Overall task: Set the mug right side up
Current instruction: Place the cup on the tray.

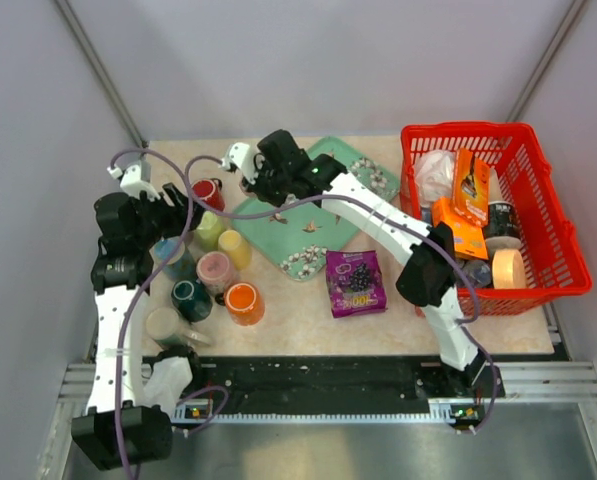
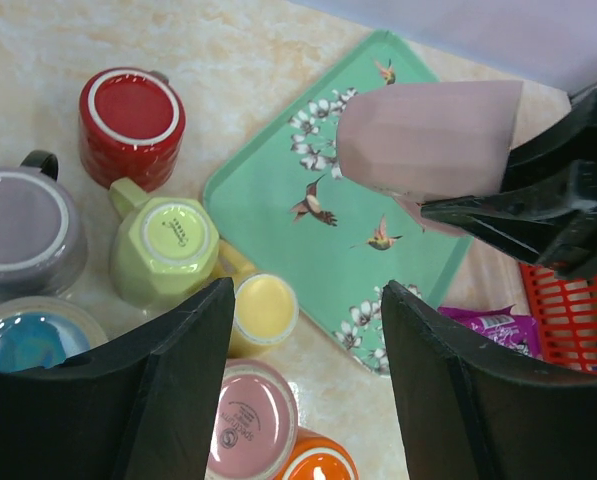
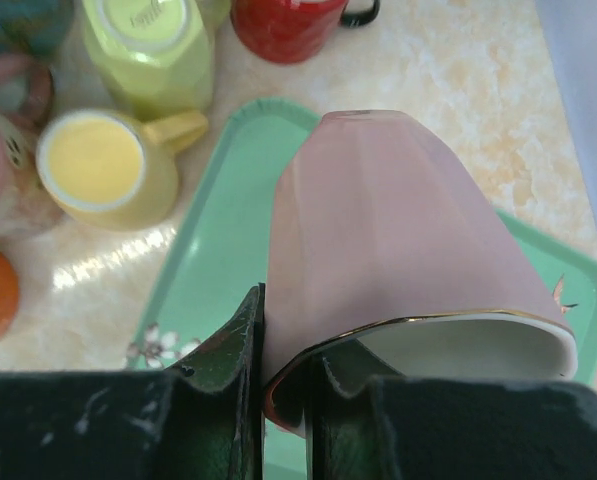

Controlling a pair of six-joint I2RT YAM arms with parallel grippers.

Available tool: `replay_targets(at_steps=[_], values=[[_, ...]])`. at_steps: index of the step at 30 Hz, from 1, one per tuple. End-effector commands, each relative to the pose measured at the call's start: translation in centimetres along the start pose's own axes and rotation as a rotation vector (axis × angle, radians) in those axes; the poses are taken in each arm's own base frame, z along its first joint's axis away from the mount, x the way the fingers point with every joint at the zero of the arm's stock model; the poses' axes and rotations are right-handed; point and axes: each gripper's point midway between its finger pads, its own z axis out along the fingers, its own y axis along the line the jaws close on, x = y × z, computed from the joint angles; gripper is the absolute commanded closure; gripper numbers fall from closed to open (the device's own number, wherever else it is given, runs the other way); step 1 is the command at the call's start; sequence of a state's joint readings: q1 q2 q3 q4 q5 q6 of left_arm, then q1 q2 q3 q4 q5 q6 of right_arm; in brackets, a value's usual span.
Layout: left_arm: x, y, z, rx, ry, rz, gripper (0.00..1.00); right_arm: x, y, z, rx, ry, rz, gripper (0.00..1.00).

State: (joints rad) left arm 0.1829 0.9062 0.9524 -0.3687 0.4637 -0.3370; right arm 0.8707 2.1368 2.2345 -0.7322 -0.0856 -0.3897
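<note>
The mug (image 3: 388, 230) is pale pink and faceted, with a gold rim. It hangs tilted on its side above the green flowered tray (image 3: 218, 260), base pointing away from the wrist camera. My right gripper (image 3: 288, 350) is shut on its rim wall, one finger inside and one outside. In the left wrist view the mug (image 2: 428, 135) shows over the tray (image 2: 278, 200), with the right gripper (image 2: 538, 215) on its mouth end. My left gripper (image 2: 308, 300) stands open and empty above the cluster of cups, left of the tray (image 1: 278, 235).
Several cups crowd the table's left: red (image 2: 131, 118), lime green (image 2: 168, 245), yellow (image 2: 263, 310), pink upside down (image 2: 248, 425), orange (image 1: 244, 302), teal (image 1: 191, 298). A purple snack packet (image 1: 355, 283) lies in front of the tray. A red basket (image 1: 558, 200) of goods stands at the right.
</note>
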Motion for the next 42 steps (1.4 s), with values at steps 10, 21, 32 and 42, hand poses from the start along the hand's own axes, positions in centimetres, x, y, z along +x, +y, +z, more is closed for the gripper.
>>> replay_targets(at_steps=[10,21,32,42], values=[[-0.4,1.4,-1.4,-0.083,-0.030,0.050,0.35,6.1,-0.4,1.5,-0.047,0.227,-0.215,1.00],[0.8,4.5,-1.5,-0.221,0.003,0.032,0.34,11.3,0.6,0.5,-0.175,0.386,-0.198,1.00],[1.3,5.5,-1.1,-0.252,0.016,0.014,0.34,15.4,0.6,0.0,-0.226,0.505,-0.166,1.00],[1.3,5.5,-0.4,-0.238,0.031,0.001,0.33,14.5,0.4,-0.4,-0.209,0.479,-0.122,0.56]])
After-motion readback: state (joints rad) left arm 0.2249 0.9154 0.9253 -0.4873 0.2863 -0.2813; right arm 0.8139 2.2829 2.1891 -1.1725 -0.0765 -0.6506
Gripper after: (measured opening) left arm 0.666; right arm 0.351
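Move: The pink mug, still pinched at its rim and tilted, is bound for the tray, whose middle lies about 3 cm ahead of the right hand, 13 cm to its right and 22 cm below. The yellow mug sits some 5 cm back and 3 cm left of that hand, the red mug 6 cm ahead and 9 cm left, both about 18 cm lower. From the empty left hand, the tray is roughly 9 cm ahead, 26 cm right and 26 cm down. The pink mug is carried down by the right hand, quickly at first, then slower and off to the right, onto the near part of the tray, some 14 cm down and 10 cm right; the wrist steepens about 30 degrees to bring the mug's base under it, and at the bottom the fingers begin to open. The open, empty left hand sinks about 4 cm and shifts as far left, out of the way. ##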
